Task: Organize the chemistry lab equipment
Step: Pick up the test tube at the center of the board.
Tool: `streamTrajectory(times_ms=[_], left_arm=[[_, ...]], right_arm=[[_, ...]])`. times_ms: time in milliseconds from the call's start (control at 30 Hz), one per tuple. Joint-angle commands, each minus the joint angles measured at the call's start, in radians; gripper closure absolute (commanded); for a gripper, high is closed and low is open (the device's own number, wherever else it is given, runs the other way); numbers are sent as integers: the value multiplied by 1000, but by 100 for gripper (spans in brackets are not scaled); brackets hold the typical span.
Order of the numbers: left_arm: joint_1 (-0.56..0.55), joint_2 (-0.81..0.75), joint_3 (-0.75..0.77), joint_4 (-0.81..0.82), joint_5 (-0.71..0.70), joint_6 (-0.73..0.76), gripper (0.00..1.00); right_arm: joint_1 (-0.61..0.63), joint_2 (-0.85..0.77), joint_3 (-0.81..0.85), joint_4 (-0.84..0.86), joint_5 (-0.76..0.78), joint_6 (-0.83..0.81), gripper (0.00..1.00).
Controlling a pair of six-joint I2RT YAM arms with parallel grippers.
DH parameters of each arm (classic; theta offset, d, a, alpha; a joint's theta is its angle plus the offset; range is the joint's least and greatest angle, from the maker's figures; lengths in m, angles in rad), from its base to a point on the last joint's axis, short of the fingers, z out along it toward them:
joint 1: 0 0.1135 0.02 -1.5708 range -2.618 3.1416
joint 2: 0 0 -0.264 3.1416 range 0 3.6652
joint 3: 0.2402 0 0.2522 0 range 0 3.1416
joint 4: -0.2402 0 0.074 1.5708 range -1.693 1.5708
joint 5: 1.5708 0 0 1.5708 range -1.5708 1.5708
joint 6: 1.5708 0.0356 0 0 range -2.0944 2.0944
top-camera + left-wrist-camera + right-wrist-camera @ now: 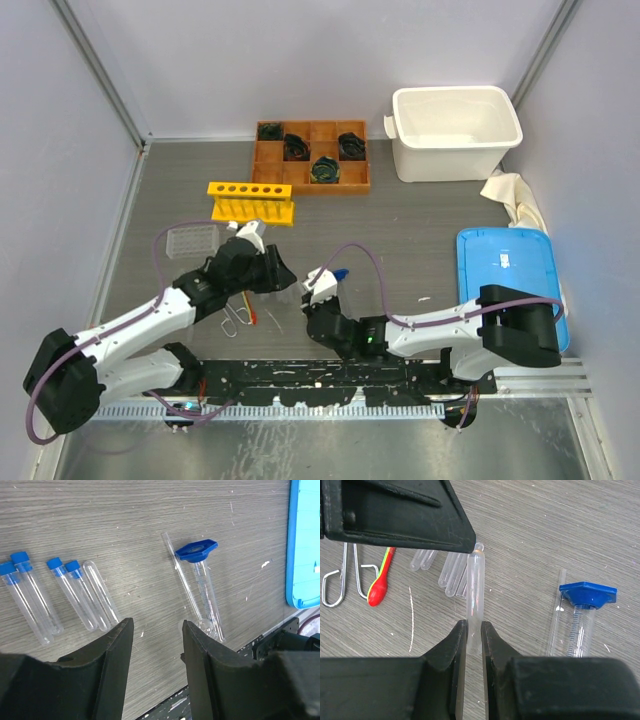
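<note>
My right gripper (474, 626) is shut on a clear uncapped test tube (475, 582). The tube's rounded end points away from the wrist and reaches the black underside of my left gripper (395, 515). My left gripper (156, 625) is open above the table with nothing between its fingers. Several blue-capped test tubes (30, 595) lie side by side to its left, along with one uncapped tube (100, 600). A graduated cylinder with a blue base (202, 580) and a glass rod (180, 575) lie ahead. The yellow rack (250, 201) stands behind both grippers. The metal tongs (340, 580) and the red stick (380, 585) lie to the left.
A wooden compartment tray (312, 156) and a white bin (455, 130) stand at the back. A blue lid (510, 275) lies at the right, with a cloth (515, 195) behind it. A clear plastic piece (190, 238) sits left of the rack.
</note>
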Motion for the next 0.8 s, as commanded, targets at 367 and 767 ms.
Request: streamTrajectory(times_ms=[367, 767], left_arm=[[-80, -6, 33, 114, -13, -67, 54], [-85, 12, 32, 139, -24, -67, 81]], right_arm=[[13, -18, 34, 84, 49, -20, 99], [25, -48, 14, 72, 75, -11, 99]])
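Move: The test tube is already pinched in the right hand near its lower end, free end up; its middle is about 2 cm above that hand's point, 1 cm ahead and 1 cm left. From the left hand it lies some 4 cm right, 2 cm back and 1 cm lower. On the board, roughly 11 cm below the left hand, three tubes lie about 3 cm left and 2 cm back, the graduated cylinder 11 cm right and 4 cm back. The test tube's free upper end is met by the left hand, which moves about 2.5 cm right, easing roughly 1 cm back and 1 cm up, to bring its half-open fingers either side of the tube. Late in the reach they close by about half and pinch the end, while the right hand keeps its grip and stays nearly in place. ##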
